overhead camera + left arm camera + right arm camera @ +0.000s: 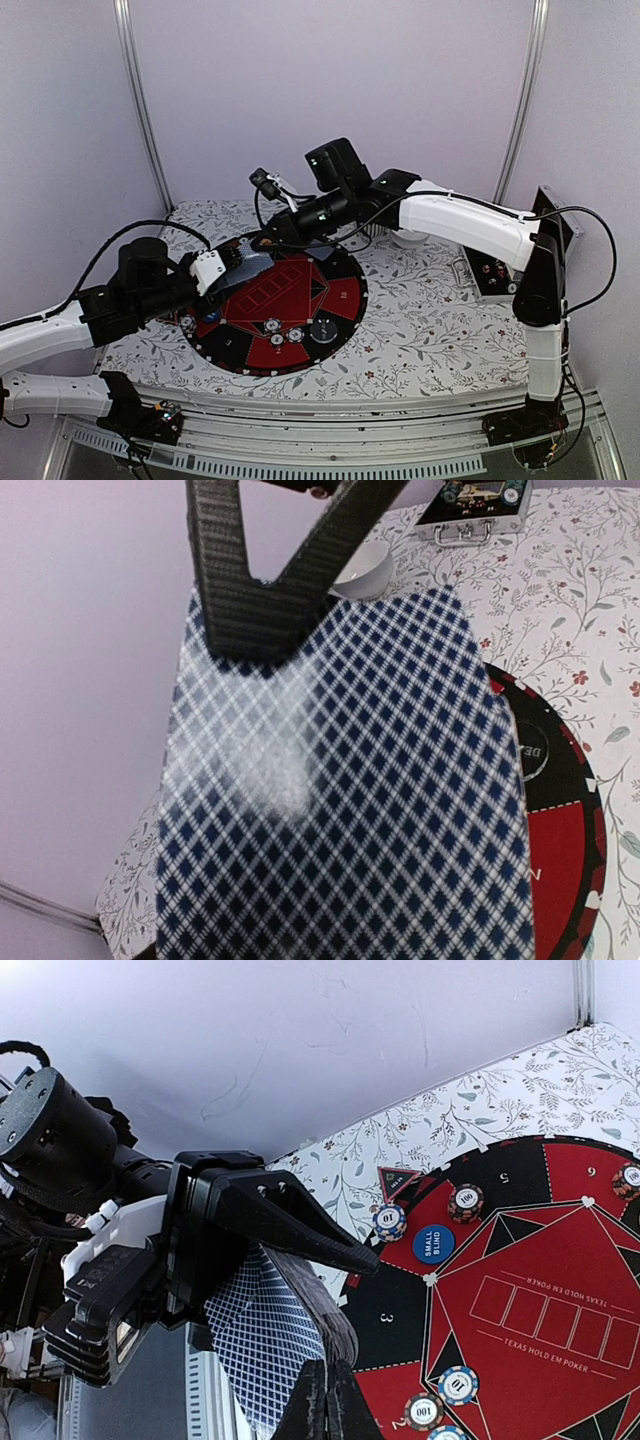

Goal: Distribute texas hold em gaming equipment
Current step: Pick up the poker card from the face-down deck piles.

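Note:
My left gripper (232,266) is part open around a deck of playing cards (335,1305) with blue-and-white checked backs, holding it over the left rim of the round mat (300,300). Its own fingers are hidden under the deck in the left wrist view. One black finger (290,1222) lies along the deck in the right wrist view. My right gripper (328,1392) is shut on the far edge of the top card (350,780), which bends away from the deck. Poker chips (390,1222) (466,1201) (458,1385) and a blue small-blind button (433,1244) lie on the mat.
A white bowl (365,570) stands beyond the deck. An open metal case (490,270) holding more chips sits at the right of the floral tablecloth. More chips (277,338) lie near the mat's front. White walls close in on the left and at the back.

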Available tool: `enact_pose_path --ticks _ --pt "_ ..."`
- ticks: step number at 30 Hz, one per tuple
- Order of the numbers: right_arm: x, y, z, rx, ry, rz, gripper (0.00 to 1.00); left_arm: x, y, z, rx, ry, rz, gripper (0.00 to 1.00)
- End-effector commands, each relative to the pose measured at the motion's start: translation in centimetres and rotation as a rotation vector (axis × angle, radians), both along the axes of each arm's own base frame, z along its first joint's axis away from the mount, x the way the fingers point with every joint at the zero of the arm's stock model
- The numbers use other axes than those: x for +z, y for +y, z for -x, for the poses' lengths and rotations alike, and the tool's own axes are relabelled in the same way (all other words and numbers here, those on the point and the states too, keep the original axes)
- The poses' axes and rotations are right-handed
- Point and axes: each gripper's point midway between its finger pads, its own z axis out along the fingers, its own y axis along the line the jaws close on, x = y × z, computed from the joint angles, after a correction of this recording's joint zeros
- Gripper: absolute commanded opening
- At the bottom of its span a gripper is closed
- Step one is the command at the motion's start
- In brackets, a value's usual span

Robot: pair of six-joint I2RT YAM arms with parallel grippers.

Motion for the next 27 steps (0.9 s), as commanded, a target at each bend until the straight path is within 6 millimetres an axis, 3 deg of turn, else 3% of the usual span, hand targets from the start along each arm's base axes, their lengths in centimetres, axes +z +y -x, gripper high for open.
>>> enact_pose_path --ticks 1,6,13,20,23,27 --pt "2.8 -1.4 0.0 -0.005 -0.004 -0.04 0.02 1.2 -0.3 -0.2 -0.002 -0.033 0.03 0.52" --pt "3.7 -2.0 0.2 0.024 0.022 -0.068 0.02 1.2 -0.3 -0.2 0.0 -0.03 0.03 0.52" --pt "7.2 -3.1 1.0 0.082 0.026 -0.174 0.02 1.2 -0.3 -0.2 0.002 -0.029 0.03 0.52" --pt "8.4 -4.0 0.7 0.069 0.013 -0.194 0.02 1.3 -0.3 -0.2 0.002 -0.029 0.032 0.52" --pt "9.5 -5.6 -0.6 0.024 -0.015 -0.214 0.02 1.3 -0.3 -0.2 0.003 -0.029 0.032 0.52" --pt "10.3 -8.9 -3.9 -0.112 -0.045 -0.231 0.02 1.5 -0.3 -0.3 0.006 -0.029 0.035 0.52"
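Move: The right hand, fingers pointing left, already has the top card pinched, its lower part still over the face-down deck, whose middle is about 3 cm back, 3 cm left and 5 cm below. A chip stack stands some 5 cm ahead and 26 cm down, the small blind button about 9 cm ahead and 15 cm left, and the card already dealt roughly 24 cm ahead and 12 cm right. The left hand holds the deck right in its own fingers. Upward and to the right, slowly at first and then faster, the right hand draws the pinched card away from the deck, about 7 cm up and 5 cm right, edging forward only at the very end. Its fingers stay shut and tip up some 10 degrees towards level, while the left hand holds the deck still. ##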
